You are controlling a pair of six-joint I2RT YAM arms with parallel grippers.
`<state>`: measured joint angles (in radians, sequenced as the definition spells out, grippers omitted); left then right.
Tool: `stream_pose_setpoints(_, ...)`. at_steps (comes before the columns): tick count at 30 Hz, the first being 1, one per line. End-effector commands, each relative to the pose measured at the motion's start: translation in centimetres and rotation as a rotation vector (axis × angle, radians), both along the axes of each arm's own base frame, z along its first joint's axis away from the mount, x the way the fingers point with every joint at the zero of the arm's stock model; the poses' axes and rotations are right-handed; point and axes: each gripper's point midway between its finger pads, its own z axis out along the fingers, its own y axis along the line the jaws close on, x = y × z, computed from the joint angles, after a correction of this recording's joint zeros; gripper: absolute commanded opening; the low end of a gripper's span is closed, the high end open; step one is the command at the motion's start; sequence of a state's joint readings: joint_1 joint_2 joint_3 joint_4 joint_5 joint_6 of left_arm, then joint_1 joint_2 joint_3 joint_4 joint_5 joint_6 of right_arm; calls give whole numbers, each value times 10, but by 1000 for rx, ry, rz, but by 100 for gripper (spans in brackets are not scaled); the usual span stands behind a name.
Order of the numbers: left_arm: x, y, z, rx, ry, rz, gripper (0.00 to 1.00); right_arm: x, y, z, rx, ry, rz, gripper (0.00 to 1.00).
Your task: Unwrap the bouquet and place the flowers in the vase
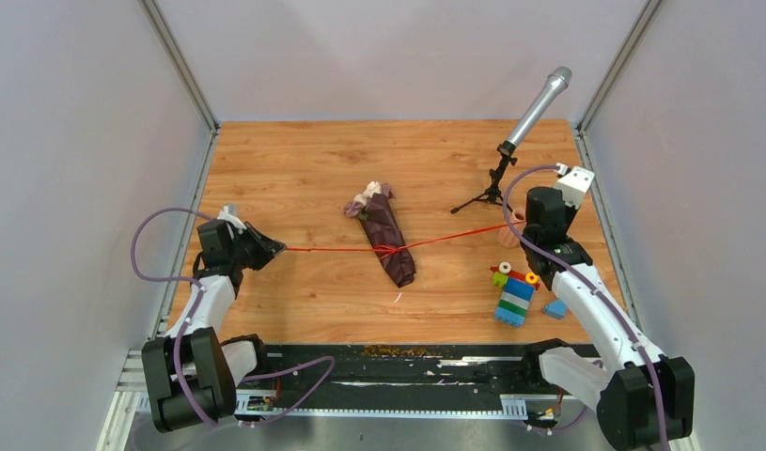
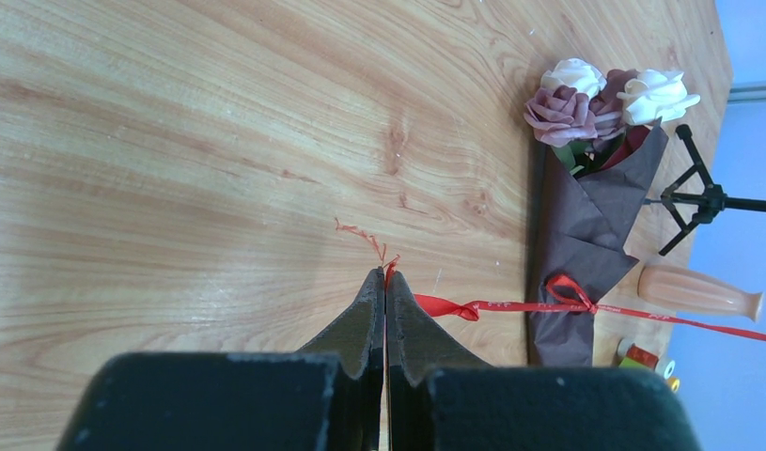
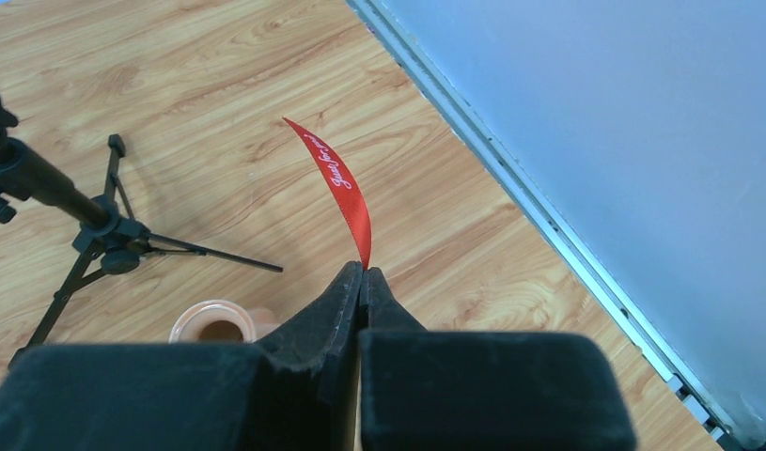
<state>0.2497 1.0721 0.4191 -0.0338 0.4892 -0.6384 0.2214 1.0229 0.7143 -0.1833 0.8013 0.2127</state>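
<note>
The bouquet (image 1: pixel 386 237) lies mid-table, a dark maroon paper cone (image 2: pixel 586 235) with the flowers (image 2: pixel 604 94), cream and mauve roses, at its far end. A thin red ribbon (image 1: pixel 336 250) is still knotted round the cone and stretches taut to both sides. My left gripper (image 2: pixel 385 274) is shut on the ribbon's frayed left end, left of the bouquet (image 1: pixel 277 249). My right gripper (image 3: pixel 363 268) is shut on the other end, whose tail (image 3: pixel 346 188) sticks up past the tips. The peach vase (image 3: pixel 214 324) stands just below and left of the right gripper, partly hidden in the top view (image 1: pixel 515 225).
A microphone (image 1: pixel 540 105) on a black tripod (image 3: pixel 97 225) stands at the back right, near the vase. A colourful toy-brick stack (image 1: pixel 517 293) sits in front of the right gripper. A metal rail (image 3: pixel 548 216) and grey walls bound the table.
</note>
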Motion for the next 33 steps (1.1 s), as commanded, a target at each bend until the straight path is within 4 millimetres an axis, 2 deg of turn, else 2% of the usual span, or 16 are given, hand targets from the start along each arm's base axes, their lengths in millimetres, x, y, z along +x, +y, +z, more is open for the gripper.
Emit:
stream_pose_setpoints(1, 1, 4, 2, 15, -23, -8, 0, 1, -15, 38, -20, -93, -52, 0)
stream_pose_setpoints(16, 2, 7, 2, 3, -25, 3, 0, -16, -60, 59, -13, -141, -167, 0)
stream_pose_setpoints(21, 7, 9, 5, -1, -44, 13, 0, -23, -78, 59, -4, -149, -220, 0)
stream_pose_setpoints(33, 10, 13, 11, -12, -54, 33, 0, -34, -103, 56, 15, -150, -299, 0)
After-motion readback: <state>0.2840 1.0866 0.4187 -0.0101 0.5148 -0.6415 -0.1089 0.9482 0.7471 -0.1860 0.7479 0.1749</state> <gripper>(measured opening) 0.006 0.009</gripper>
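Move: From the right gripper, the ribbon knot on the bouquet lies about 35 cm to the left, 2 cm back and 14 cm lower. The vase's middle is roughly 8 cm left, 1 cm ahead and 11 cm below; the toy blocks are some 6 cm left, 12 cm back and 17 cm down. From the left gripper, the knot is about 25 cm right, 1 cm ahead and 4 cm lower. Draw the right gripper away from the bouquet, about 9 cm to the right towards the side wall, easing back some 3 cm and rising about 3 cm early on, then staying level while the hand swings about 15 degrees clockwise. Keep both grippers shut on their ribbon ends, holding the left almost still as the anchor so the ribbon stays stretched across the bouquet. ##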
